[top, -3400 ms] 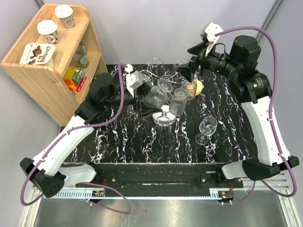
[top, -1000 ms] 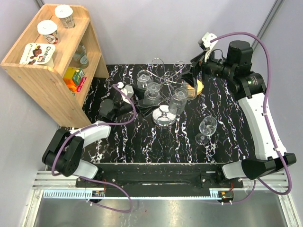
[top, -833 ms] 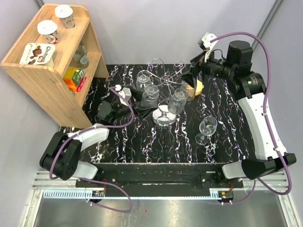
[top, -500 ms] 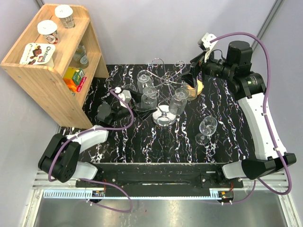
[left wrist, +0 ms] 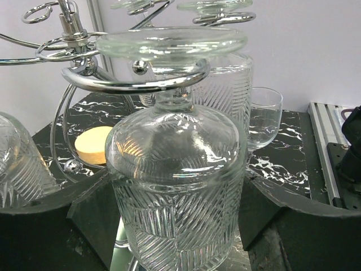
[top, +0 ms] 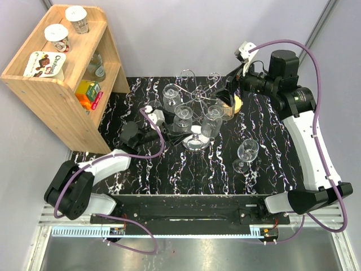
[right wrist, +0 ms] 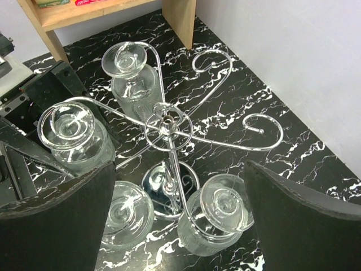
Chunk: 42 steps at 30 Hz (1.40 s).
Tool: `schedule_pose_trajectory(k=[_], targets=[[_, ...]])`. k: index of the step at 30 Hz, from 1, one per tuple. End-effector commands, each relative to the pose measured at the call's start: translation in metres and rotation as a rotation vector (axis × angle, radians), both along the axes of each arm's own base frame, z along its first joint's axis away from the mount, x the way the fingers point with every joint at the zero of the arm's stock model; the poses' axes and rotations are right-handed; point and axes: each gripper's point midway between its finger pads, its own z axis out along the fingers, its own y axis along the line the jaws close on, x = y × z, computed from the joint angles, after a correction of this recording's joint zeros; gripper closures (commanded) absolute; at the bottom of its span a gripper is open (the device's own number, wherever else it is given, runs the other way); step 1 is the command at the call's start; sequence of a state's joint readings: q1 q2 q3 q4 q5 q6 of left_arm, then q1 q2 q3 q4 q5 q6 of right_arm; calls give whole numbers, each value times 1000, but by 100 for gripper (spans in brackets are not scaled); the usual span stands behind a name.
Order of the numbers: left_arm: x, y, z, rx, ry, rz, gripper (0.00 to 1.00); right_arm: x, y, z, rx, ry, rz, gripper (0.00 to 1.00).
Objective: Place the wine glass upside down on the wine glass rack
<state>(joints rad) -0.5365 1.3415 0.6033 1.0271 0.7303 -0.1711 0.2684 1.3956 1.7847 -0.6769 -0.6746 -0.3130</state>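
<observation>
The chrome wine glass rack [top: 198, 97] stands mid-table, its hub [right wrist: 167, 125] and curled arms seen from above in the right wrist view. A ribbed wine glass [left wrist: 175, 158] hangs upside down, its foot resting on a wire curl [left wrist: 113, 84]. My left gripper [top: 176, 131] is shut on this glass's bowl, one finger [left wrist: 84, 214] on each side. The same glass [right wrist: 70, 132] shows beside dark left fingers. My right gripper [top: 228, 93] hovers open above the rack [right wrist: 177, 192], holding nothing.
Other upside-down glasses [top: 171, 93] [top: 213, 121] hang on the rack. One upright wine glass [top: 247, 151] stands on the table to the right. A round yellow object [top: 237, 103] lies behind the rack. A wooden shelf [top: 56, 84] with cups and jars fills the far left.
Since the earliest frame the left arm has dropped low and folded. Over the last second its gripper shifted only slightly with the glass. The right arm came down a little.
</observation>
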Motion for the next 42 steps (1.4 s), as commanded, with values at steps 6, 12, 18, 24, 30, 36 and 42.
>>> schedule_pose_trajectory(k=[6, 12, 18, 24, 30, 36, 42], targets=[[-3, 0, 17, -9, -97, -2, 79, -3, -1, 13, 19, -12, -25, 1], [-5, 1, 12, 21, -100, -1, 44, -7, 18, 16, 29, -19, -21, 3], [-5, 4, 10, 65, -89, 5, 1, 4, 18, 3, -4, -9, -67, 4], [-12, 14, 2, 123, -100, 3, 1, 27, 3, 0, -34, -26, -202, 9], [-14, 37, -5, 229, -55, -17, 1, 51, -4, -3, -60, -33, -287, 17], [-5, 79, 21, 363, -19, 58, 1, 62, -10, -5, -77, -44, -337, 29], [0, 109, 59, 438, -41, 188, 1, 75, -19, -10, -120, -38, -398, 44]])
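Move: The wine glass at the left gripper is already upside down with its foot on a rack hook; its middle lies between the fingers, about 2 cm above the hand point. The rack's post is some 6 cm forward and 6 right of the left hand, one hung glass is about level and 11 cm right, another 9 cm forward and 4 left. From the right hand, the glass being released is roughly 15 cm left, 3 back and 16 below. Hold the left gripper about the hooked glass briefly, then open it fully to let go, dipping about 2 cm. Draw it left off the glass, some 9 cm, climbing once it is under way and tipping the fingertips down about 20 degrees. Meanwhile shift the empty right gripper slightly left, then forward about 6 cm and down a little, turning clockwise while partly closing. ##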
